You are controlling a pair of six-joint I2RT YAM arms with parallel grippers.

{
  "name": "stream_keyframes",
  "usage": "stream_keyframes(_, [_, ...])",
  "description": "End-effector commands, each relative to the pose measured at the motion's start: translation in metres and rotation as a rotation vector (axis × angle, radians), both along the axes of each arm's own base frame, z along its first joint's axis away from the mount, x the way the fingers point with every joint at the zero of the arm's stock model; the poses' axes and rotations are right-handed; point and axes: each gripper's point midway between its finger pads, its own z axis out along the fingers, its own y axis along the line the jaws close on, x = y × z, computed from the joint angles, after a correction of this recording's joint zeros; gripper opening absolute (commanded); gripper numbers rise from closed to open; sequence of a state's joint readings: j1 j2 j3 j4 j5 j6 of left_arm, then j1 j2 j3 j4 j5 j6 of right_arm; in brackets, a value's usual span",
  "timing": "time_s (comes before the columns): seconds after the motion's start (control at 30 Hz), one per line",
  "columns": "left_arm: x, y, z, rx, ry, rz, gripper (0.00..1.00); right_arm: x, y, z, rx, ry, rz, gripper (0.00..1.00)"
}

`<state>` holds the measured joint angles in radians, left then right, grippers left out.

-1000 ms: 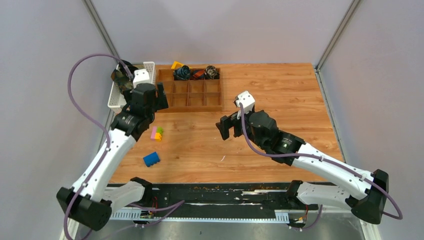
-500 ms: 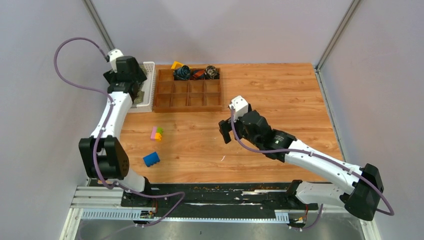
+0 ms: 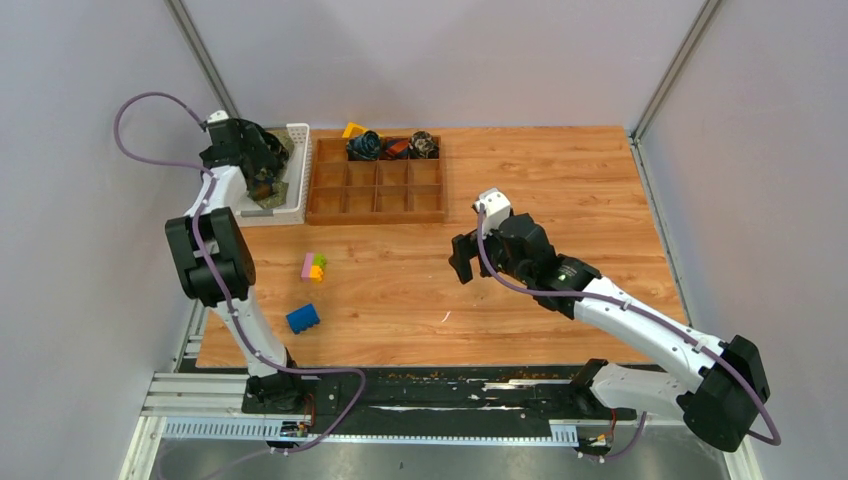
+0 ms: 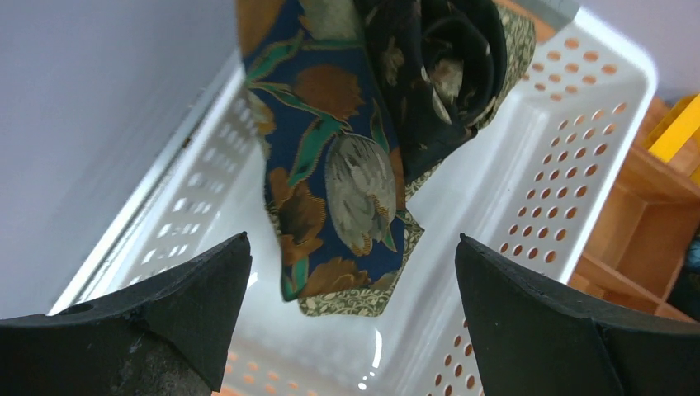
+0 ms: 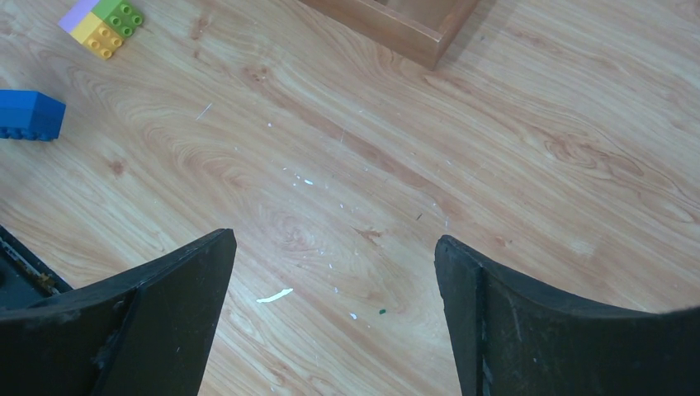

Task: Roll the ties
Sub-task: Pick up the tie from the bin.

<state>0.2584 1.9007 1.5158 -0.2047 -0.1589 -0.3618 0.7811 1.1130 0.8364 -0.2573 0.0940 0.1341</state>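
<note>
Loose ties lie in a white perforated basket at the table's far left. A navy tie with a floral print points its tip toward me, and a crumpled black tie sits behind it. My left gripper hangs open just above the navy tip, touching nothing; from above, the left gripper is over the basket. Three rolled ties sit in the far row of the wooden tray. My right gripper is open and empty over bare wood, as the wrist view of the right gripper shows.
A pink, green and yellow block cluster and a blue block lie on the table's left half. A yellow block sits behind the tray. The tray's corner shows beyond my right fingers. Grey walls enclose the table.
My left arm swung from the tray's front left corner back and left, over the basket. My right gripper shifted slightly right. Both stayed open.
</note>
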Motion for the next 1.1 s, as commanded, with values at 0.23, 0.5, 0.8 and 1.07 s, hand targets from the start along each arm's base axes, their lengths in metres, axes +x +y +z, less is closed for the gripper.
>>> stream_keyframes(0.23, [0.040, 0.004, -0.038, 0.022, 0.054, -0.117, 0.84, 0.006, 0.001, 0.006, 0.050, -0.001, -0.009, 0.92])
stream_keyframes(0.5, [0.031, 0.011, -0.048, 0.070, 0.113, -0.113, 0.46, 0.008, 0.001, 0.005, 0.069, 0.014, -0.004, 0.92])
stream_keyframes(0.8, [0.043, 0.000, -0.040, 0.044, 0.087, -0.188, 0.00, 0.011, -0.002, 0.004, 0.072, 0.022, -0.013, 0.92])
stream_keyframes(1.07, [0.052, -0.027, 0.057, -0.039, -0.179, -0.194, 0.00, 0.015, -0.004, 0.002, 0.076, 0.023, -0.028, 0.92])
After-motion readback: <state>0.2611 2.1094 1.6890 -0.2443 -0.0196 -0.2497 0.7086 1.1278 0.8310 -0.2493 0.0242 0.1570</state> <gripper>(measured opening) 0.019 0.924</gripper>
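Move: In the white bin, the navy floral tie's middle lies roughly 5 cm ahead of the left hand, about 1 cm to its left and 8 cm below; its near end hangs almost between the open fingers' line. The bunched dark tie is some 11 cm ahead, 2 cm right and 8 cm down, and the wooden tray's middle some 28 cm right, 3 cm ahead and 13 cm down. From the right hand, the navy tie lies about 27 cm ahead, 46 cm left and 10 cm below. The wide-open left hand sinks quickly into the bin, about 7 cm down with some 2.5 cm of forward reach, onto the near part of the navy floral tie, the wrist tipping slightly further down and turning a little clockwise. It stays at that depth while the fingers close fully and pinch the cloth, then begins to rise with the tie held, about 2 cm up and a good centimetre farther forward, turning slightly more clockwise. ##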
